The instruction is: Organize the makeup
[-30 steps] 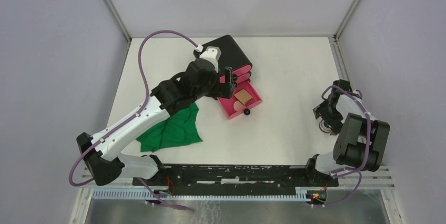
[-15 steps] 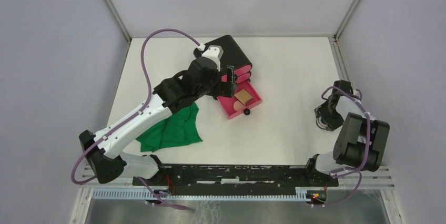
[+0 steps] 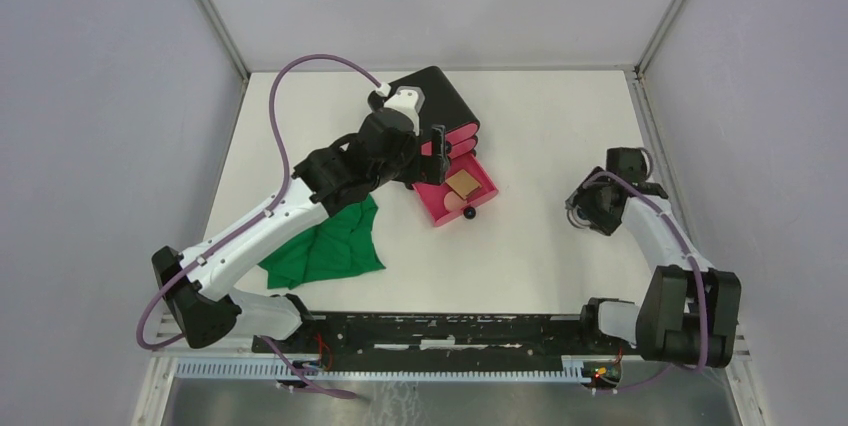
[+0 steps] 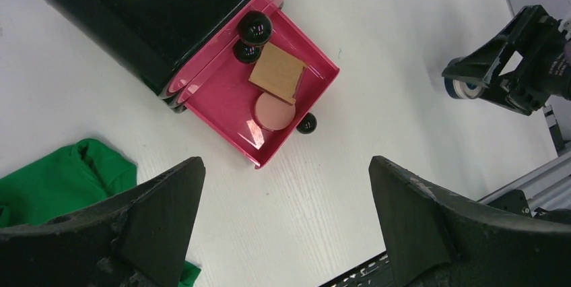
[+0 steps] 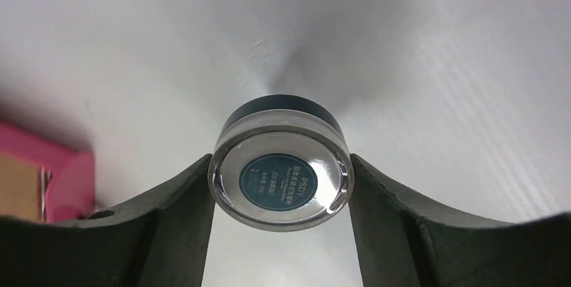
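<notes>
A small round compact (image 5: 280, 180) with a clear rim and a dark blue label sits between both jaws of my right gripper (image 5: 281, 162), which is shut on it above the white table, right of the drawers (image 3: 583, 214). The left wrist view also shows this compact (image 4: 462, 88). A tan square pad (image 4: 277, 73) and a pink round puff (image 4: 274, 111) lie in the pulled-out pink drawer (image 4: 222, 95). My left gripper (image 4: 286, 164) hangs open and empty above the table beside that drawer (image 3: 434, 142). No other makeup is in view.
The black box with pink drawers (image 3: 435, 96) stands at the back centre with its lowest drawer (image 3: 432, 202) pulled out. A green cloth (image 3: 330, 246) lies crumpled under the left arm. Metal frame posts and grey walls surround the table.
My right gripper has closed on the compact and swung left toward the table's middle with it. The left arm has barely shifted.
</notes>
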{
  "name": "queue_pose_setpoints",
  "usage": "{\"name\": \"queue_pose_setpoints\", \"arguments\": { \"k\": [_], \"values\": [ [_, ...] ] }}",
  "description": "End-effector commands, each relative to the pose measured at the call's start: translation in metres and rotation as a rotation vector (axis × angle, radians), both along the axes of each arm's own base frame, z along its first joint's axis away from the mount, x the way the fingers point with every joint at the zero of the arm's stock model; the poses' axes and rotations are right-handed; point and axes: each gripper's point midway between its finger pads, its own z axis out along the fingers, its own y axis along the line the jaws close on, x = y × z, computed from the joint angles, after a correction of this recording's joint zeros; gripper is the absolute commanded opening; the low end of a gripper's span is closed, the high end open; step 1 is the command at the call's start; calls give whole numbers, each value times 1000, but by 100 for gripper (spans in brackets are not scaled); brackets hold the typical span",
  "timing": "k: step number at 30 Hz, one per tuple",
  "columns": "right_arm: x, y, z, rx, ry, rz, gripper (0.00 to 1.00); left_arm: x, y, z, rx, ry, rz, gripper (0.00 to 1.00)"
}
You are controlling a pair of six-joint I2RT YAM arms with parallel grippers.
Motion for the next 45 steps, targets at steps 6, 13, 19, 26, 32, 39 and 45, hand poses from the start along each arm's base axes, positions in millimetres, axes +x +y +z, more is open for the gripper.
{"name": "queue_pose_setpoints", "arguments": {
  "k": [6,13,19,26,32,39,45],
  "values": [
    [25,117,85,96,-282,474,58,10,45,8,-44,-35,109,99],
    [37,206,108,83,-312,704,59,17,102,21,-101,-60,255,99],
    [50,271,99,51,-289,840,60,10,124,37,-123,-93,307,99],
    [61,307,82,23,-262,901,61,0,137,42,-122,-111,337,99],
    [67,327,61,23,-206,939,62,-5,144,43,-128,-120,356,99],
    [70,339,48,2,-198,955,64,-9,146,43,-137,-122,360,99],
    [79,344,38,-21,-206,940,67,-7,146,38,-131,-115,366,99]
  ]
}}
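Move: The right gripper already holds the cosmetic jar off the table. The open pink drawer is about 29 cm to its left, 6 cm ahead and some 4 cm lower. Inside the drawer, the square compact is 27 cm left and 7 cm ahead, the round puff about 30 cm left and 3 cm ahead. The black organizer's middle is some 37 cm left and 20 cm ahead. From the left hand the drawer is about 7 cm right, 4 cm ahead and 25 cm below. Carry the gripped jar about 33 cm left and slightly forward, arcing up nearly 10 cm and then sinking over the drawer's left part, close by the upper drawers' knobs; turn the wrist some 55 degrees counter-clockwise and keep the grip closed. Meanwhile swing the open, empty left gripper about 14 cm left, dipping slightly before rising, away from the drawer. ##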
